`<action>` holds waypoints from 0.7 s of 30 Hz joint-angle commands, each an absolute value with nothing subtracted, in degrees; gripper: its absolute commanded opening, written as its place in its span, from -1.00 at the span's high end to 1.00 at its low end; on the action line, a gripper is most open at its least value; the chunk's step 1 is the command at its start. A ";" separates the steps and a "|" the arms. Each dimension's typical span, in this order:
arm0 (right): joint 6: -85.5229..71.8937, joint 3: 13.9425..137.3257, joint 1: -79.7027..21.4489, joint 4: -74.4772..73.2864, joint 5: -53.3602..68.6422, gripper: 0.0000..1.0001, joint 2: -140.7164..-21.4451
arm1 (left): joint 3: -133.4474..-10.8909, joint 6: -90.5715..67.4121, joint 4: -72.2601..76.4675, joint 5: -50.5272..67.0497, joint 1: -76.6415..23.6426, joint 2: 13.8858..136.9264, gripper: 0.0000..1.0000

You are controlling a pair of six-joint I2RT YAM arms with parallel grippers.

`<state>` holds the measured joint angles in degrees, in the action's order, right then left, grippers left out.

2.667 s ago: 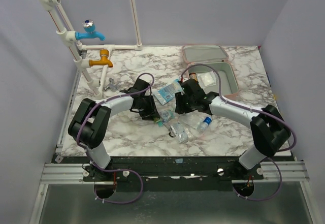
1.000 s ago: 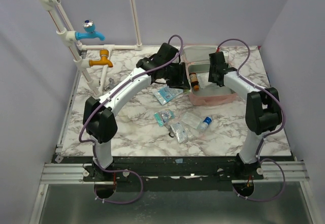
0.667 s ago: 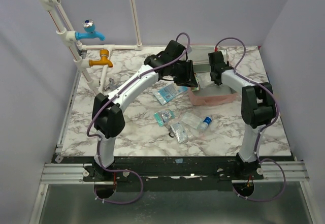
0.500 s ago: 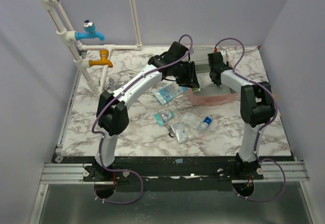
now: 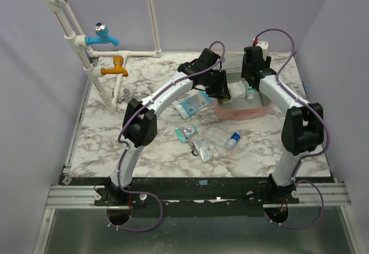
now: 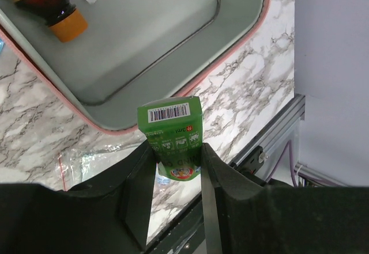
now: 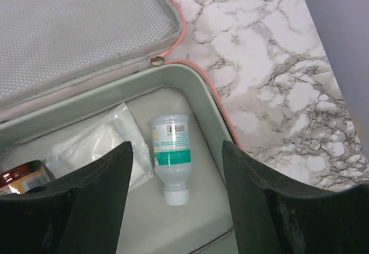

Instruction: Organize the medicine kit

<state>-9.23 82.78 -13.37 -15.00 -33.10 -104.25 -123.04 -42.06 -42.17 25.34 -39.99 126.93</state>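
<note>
The medicine kit [image 5: 245,110], a pale pink zip case with grey lining, lies open at the back right of the table. My left gripper [image 6: 174,150] is shut on a small green box [image 6: 170,128] with a barcode, just outside the kit's pink rim [image 6: 232,52]. A brown bottle [image 6: 53,3] with an orange cap lies inside. My right gripper [image 7: 176,150] hangs open above the kit's tray [image 7: 190,219]. Under it lie a clear bottle [image 7: 171,150] with a green label and white cap, and a white packet [image 7: 95,144]. The mesh lid [image 7: 81,23] is folded back.
On the marble in front of the kit lie several clear blister packets [image 5: 193,103], [image 5: 187,132], [image 5: 203,148] and a small bottle with a blue cap [image 5: 232,140]. White pipes with a blue tap [image 5: 102,35] and an orange tap [image 5: 115,68] stand at the back left.
My right jaws have widened and the clear bottle now lies free in the kit; that arm has lifted back. My left arm has stretched farther right to the kit's edge.
</note>
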 commanded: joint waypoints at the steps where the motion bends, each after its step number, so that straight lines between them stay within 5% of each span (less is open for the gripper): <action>1: -12.91 85.81 -12.89 -21.04 -31.05 -0.32 -106.72 | -126.61 -42.29 -42.80 26.76 -40.41 129.86 0.47; 21: -26.74 67.69 -13.23 -15.87 -4.17 -0.35 -84.06 | -129.04 -40.88 -42.40 24.73 -40.46 138.46 0.21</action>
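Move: The left hand holds the green box over the medicine case's near-left corner, whose floor is about 2 cm ahead, 2 cm right and 10 cm below; the brown bottle lies some 8 cm ahead and 2 cm left, 10 cm below. The empty right hand is about 10 cm above the white bottle, itself 1 cm back; the blue-capped bottle lies roughly 22 cm back, 9 cm left and 11 cm below. Left hand lowers the green box about 7 cm into the case corner; empty right withdraws 8 cm back-left. ##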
